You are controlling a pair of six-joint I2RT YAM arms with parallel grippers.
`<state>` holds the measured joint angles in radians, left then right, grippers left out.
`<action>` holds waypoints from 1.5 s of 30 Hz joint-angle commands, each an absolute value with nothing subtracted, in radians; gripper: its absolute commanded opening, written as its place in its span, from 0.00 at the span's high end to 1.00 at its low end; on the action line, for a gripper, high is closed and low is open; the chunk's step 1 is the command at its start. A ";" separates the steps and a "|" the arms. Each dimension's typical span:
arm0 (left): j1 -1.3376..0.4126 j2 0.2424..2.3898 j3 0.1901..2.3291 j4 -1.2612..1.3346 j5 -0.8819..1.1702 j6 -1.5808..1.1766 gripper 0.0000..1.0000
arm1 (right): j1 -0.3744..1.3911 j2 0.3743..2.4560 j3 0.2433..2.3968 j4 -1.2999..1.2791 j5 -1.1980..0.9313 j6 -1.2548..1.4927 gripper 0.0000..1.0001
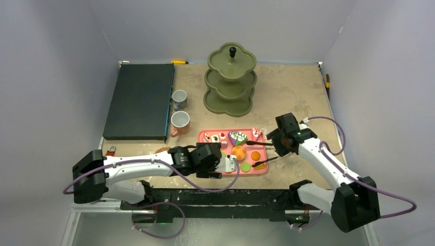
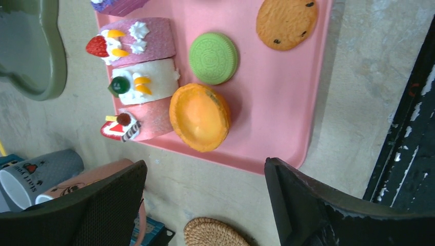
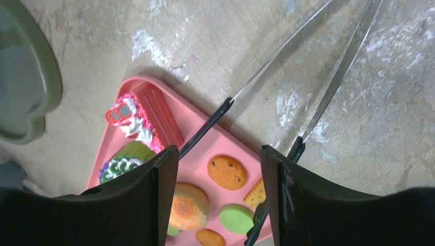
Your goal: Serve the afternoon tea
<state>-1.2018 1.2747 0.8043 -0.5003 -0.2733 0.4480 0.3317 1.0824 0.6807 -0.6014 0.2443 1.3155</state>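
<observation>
On the pink tray [image 1: 246, 131] lie an orange tart [image 2: 200, 117], a green round [image 2: 213, 58], a chip cookie [image 3: 226, 171] and cake slices [image 2: 138, 82]. My left gripper [image 2: 205, 166] hangs open just short of the tray's edge, the tart straight ahead and nothing between its fingers. My right gripper [image 3: 220, 151] is over the tray's right end, closing on the black tongs [image 3: 277, 54]. The tongs' tips reach over the sweets on either side of the cookie. A grey mug [image 1: 179, 98] and an orange mug [image 1: 180, 122] stand left of the tray.
A green three-tier stand [image 1: 231, 79] rises behind the tray. A dark flat box [image 1: 139, 100] fills the back left beside the mugs. A wicker coaster [image 2: 215, 233] lies under my left wrist. The black table edge [image 2: 405, 154] runs close to the tray's front.
</observation>
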 commanded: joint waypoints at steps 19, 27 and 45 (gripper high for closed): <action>-1.308 1.448 0.803 -0.405 -0.175 0.329 0.15 | 0.275 1.291 0.701 -0.486 0.284 1.293 0.75; -1.307 1.520 0.790 -0.378 -0.208 0.351 0.37 | 0.275 1.215 0.777 -0.575 0.369 1.269 1.00; -1.189 1.666 0.909 -0.388 -0.119 0.379 1.00 | 0.275 1.068 0.960 -0.675 0.527 1.174 1.00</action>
<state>-1.2407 1.6222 0.8795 -0.4297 -0.1585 0.3550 0.2794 1.1023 0.8860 -0.6426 0.4339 1.2140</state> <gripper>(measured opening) 0.020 0.024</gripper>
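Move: The right hand's spot, where the black and metal parts of the tongs' far leg meet, is about 2 cm ahead, 1 right, 4 down; the near leg lies 6 cm behind that spot, and the cake slice 6 cm ahead and 5 left of the hand. For the left hand, the tray's near rim is some 4 cm back, 2 right, 8 down, with the tart 4 ahead and 3 right, and the green cookie 4 ahead, 8 right. The right hand sinks about 4 cm and eases forward, shuts on the tongs' far leg at the start of its black part, then climbs some 11 cm, drifting right and forward as the wrist tips up. Meanwhile the left drops down and back to the tray's near rim beside its left corner, pinches it shut, then slides it forward and right. ##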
